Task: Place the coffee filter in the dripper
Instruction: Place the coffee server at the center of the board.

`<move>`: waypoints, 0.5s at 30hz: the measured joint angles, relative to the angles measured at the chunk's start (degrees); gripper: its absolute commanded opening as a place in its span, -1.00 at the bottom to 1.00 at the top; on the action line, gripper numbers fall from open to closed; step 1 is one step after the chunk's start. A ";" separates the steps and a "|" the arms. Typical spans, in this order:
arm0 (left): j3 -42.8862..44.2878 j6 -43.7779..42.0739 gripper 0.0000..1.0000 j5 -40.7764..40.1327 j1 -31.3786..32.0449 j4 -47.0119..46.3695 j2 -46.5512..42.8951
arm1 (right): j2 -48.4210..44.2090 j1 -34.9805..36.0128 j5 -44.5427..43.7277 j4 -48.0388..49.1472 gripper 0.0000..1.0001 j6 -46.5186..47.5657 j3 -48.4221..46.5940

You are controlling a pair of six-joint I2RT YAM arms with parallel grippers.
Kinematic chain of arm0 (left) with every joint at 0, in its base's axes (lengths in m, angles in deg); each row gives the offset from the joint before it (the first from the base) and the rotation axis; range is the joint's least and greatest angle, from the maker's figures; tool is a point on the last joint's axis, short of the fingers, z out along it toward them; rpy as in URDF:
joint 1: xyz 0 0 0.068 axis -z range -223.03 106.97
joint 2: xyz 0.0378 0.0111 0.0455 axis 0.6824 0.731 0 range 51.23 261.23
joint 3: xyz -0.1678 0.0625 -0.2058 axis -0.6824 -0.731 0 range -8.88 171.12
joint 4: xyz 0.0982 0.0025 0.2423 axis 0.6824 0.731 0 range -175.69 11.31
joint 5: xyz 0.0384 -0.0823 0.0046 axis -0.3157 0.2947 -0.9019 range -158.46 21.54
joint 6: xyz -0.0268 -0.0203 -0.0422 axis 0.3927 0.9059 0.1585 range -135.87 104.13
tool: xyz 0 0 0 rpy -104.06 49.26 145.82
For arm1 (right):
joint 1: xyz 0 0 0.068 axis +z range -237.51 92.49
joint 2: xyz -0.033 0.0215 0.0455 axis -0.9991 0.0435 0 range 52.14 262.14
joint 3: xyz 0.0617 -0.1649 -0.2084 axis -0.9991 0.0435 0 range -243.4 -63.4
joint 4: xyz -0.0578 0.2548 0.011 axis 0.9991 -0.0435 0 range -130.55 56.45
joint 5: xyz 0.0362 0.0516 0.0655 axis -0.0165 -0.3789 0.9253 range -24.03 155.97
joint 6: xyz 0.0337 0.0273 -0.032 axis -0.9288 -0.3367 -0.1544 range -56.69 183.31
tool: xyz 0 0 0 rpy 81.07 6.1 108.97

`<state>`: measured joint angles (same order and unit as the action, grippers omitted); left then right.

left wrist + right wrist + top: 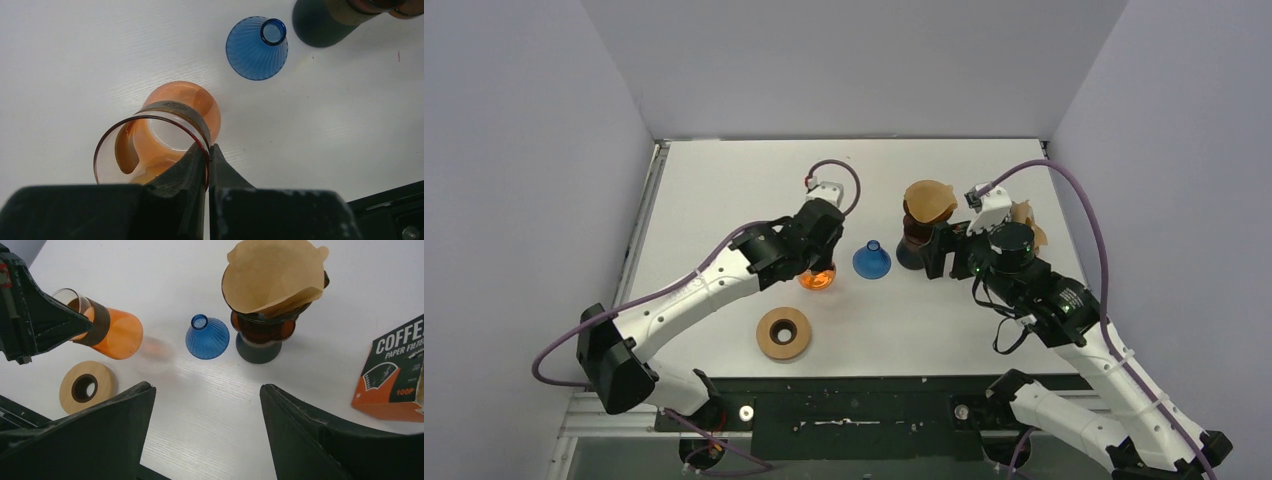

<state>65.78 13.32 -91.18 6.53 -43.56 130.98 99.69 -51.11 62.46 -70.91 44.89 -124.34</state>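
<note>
A brown paper coffee filter (272,275) (929,200) sits open in the mouth of the dark amber glass dripper (262,326) (916,232), which stands on a dark base at the middle right. My right gripper (205,387) (939,250) hovers just in front of it, open, with only bare table between its fingers. My left gripper (207,150) (822,262) is shut on the rim of an orange glass carafe (170,125) (112,332) (818,278), which leans tilted.
A blue ribbed funnel (871,260) (257,47) (207,337) stands mouth down between the carafe and the dripper. A wooden ring (784,332) (86,387) lies near the front. An orange coffee filter box (395,375) lies at the right.
</note>
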 measured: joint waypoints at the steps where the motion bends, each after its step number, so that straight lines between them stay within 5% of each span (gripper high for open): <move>1: 0.35 -0.07 -1.00 -0.15 1.03 -0.04 0.94 | -0.48 0.00 -0.59 -0.57 0.58 -0.02 0.00; 15: 3.02 -1.40 -1.00 -2.32 12.00 -1.60 10.93 | -4.87 0.00 -5.73 -5.75 0.58 -0.24 0.22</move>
<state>68.79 11.92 -93.50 18.53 -45.16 141.90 94.81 -51.11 56.74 -76.66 44.65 -124.13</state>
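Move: The left gripper already holds the coffee server up by its rim. The clear spot at the board's centre lies about 9 cm to its right, 5 cm back and 18 cm below; the blue cone is some 13 cm right and 8 cm ahead, the dripper stand about 23 cm right and 10 cm ahead, the wooden ring roughly 6 cm left and 8 cm back. From the empty right hand, that centre spot is some 15 cm left, about level fore-and-aft and 26 cm down. Keep the left fingers shut on the server's rim and sweep it about 7 cm to the right, bringing it back and down some 4 cm each, along the near side of the blue cone towards the board's centre; swing the wrist roughly 10 degrees clockwise on the way. Ease the open right hand about 3 cm right, clear of the dripper stand. ##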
